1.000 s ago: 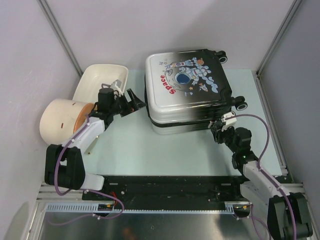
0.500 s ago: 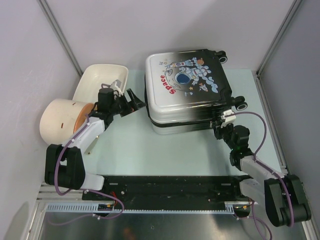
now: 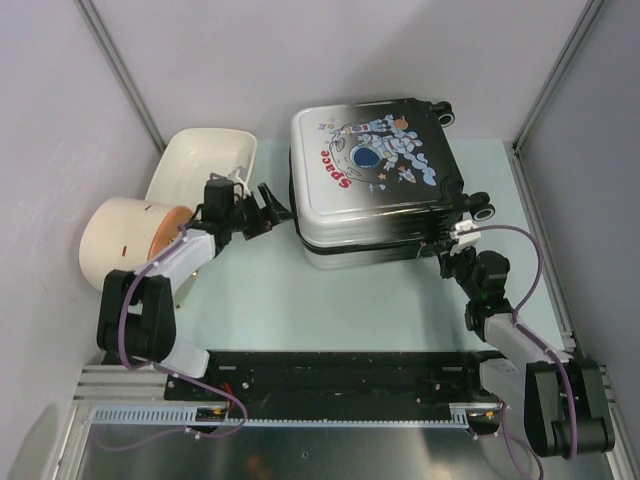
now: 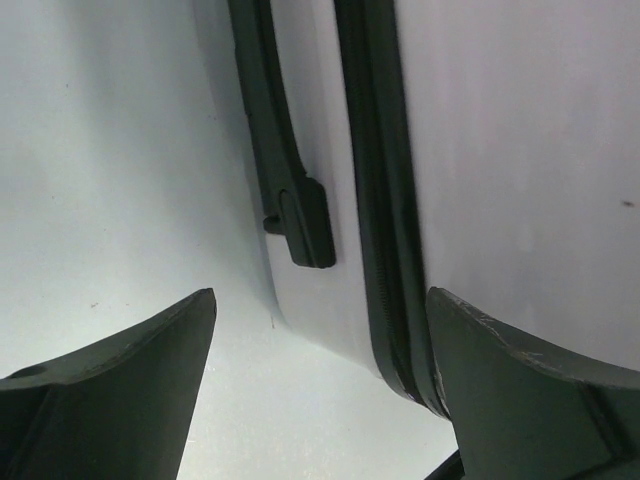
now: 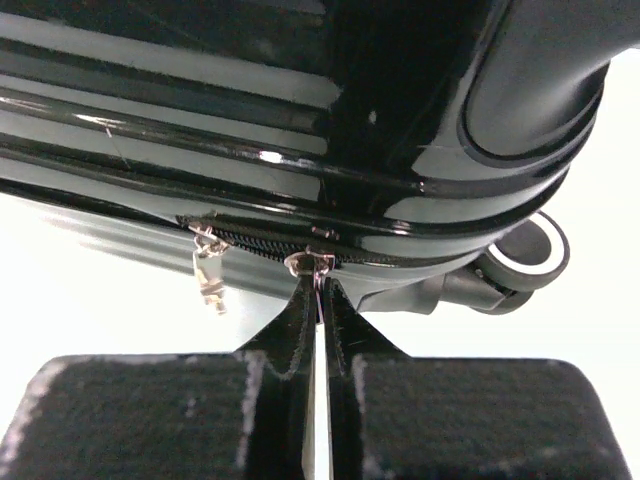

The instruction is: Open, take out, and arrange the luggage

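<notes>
The luggage (image 3: 375, 170), a white-to-black hard-shell suitcase with an astronaut "Space" print, lies flat and closed at the back of the table. My left gripper (image 3: 270, 205) stands open beside its left end, touching nothing. In the left wrist view the shell (image 4: 500, 150) and a black side handle (image 4: 290, 180) fill the space ahead of that gripper (image 4: 320, 296). My right gripper (image 3: 447, 250) is at the near right corner, shut on a silver zipper pull (image 5: 318, 268). A second zipper pull (image 5: 208, 270) hangs free just to its left.
A cream tub (image 3: 205, 160) leans at the back left, and a cream cylinder with an orange end (image 3: 125, 240) lies left of the left arm. A black wheel (image 5: 525, 255) sticks out beside the right gripper. Walls stand on both sides.
The right gripper's fingers have closed on the zipper pull, and that arm has edged right. The left gripper has come down slightly and stays open.
</notes>
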{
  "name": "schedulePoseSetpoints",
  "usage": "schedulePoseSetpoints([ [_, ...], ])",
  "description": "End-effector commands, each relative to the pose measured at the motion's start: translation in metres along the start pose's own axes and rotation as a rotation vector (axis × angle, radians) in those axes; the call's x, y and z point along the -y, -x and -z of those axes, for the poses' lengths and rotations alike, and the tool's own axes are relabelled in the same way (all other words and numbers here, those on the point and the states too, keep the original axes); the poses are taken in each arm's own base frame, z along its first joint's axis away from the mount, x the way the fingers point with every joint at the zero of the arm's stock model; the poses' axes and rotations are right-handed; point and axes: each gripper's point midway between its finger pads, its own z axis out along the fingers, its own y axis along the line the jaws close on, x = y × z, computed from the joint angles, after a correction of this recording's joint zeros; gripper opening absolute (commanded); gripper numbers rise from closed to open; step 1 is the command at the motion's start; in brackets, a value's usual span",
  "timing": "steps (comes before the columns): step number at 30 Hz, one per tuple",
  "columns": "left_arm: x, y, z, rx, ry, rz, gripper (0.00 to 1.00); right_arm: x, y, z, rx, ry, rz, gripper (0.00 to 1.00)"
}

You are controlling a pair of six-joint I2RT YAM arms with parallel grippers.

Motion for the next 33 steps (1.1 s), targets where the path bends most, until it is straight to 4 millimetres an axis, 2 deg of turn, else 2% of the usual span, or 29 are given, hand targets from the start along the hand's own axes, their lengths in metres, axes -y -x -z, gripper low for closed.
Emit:
schedulePoseSetpoints([
  [1, 0.005, 0.017, -0.008, 0.026, -0.010, -0.001, 0.91, 0.011, 0.018, 0.010, 0.058, -0.016, 0.075, 0.00],
  [2, 0.003, 0.019, -0.010, 0.032, 0.001, -0.005, 0.90, 0.013, 0.024, 0.014, 0.074, -0.022, 0.108, 0.00],
  [10, 0.000, 0.018, -0.041, 0.005, 0.020, -0.055, 0.76, 0.004, 0.020, 0.023, 0.062, 0.032, 0.181, 0.00],
  [13, -0.006, 0.025, -0.049, 0.025, 0.053, -0.049, 0.74, 0.005, 0.025, 0.022, 0.069, 0.034, 0.200, 0.00],
  [14, -0.003, 0.035, -0.051, 0.059, 0.049, -0.061, 0.73, 0.005, 0.026, 0.022, 0.069, 0.034, 0.200, 0.00],
  [17, -0.009, 0.045, -0.054, 0.099, 0.078, -0.045, 0.71, 0.009, 0.029, 0.020, 0.073, 0.018, 0.211, 0.00],
  [21, 0.000, 0.057, -0.047, 0.141, 0.011, -0.022, 0.70, 0.018, 0.033, 0.017, 0.072, -0.014, 0.228, 0.00],
  [22, 0.009, 0.058, -0.042, 0.139, -0.031, -0.038, 0.70, 0.018, 0.033, 0.017, 0.072, -0.015, 0.233, 0.00],
  [25, 0.018, 0.065, -0.022, 0.168, -0.068, -0.077, 0.71, 0.021, 0.035, 0.016, 0.077, -0.021, 0.230, 0.00],
  [27, 0.013, 0.072, -0.008, 0.202, -0.049, -0.063, 0.71, 0.021, 0.036, 0.016, 0.076, -0.019, 0.228, 0.00],
  [29, 0.008, 0.076, -0.002, 0.214, -0.019, -0.088, 0.67, 0.022, 0.035, 0.015, 0.073, -0.020, 0.233, 0.00],
  [33, 0.000, 0.073, -0.010, 0.209, 0.045, -0.130, 0.64, 0.025, 0.035, 0.015, 0.072, -0.033, 0.241, 0.00],
])
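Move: The right fingers are already shut on the zipper pull; its slider is about 1 cm ahead and 1 cm left of them, at their height. The second zipper pull hangs about 4 cm to their left, 1 cm ahead; the white-ringed wheel is some 6 cm ahead and 6 cm right, 2 cm lower. From the open left gripper, the luggage's black side handle lies about 6 cm ahead, 3 cm right and 6 cm below. Keep the zipper pull pinched and draw the right gripper back about 2 cm and 1.5 cm right, rising slightly, away from the slider; roll the wrist about 10 degrees, left side down, then hold. Bring the left gripper about 5 cm forward along the luggage's left side, dipping 2.5 cm, then lift it some 4 cm and swing it left, tipping the fingers up while closing them partway. ##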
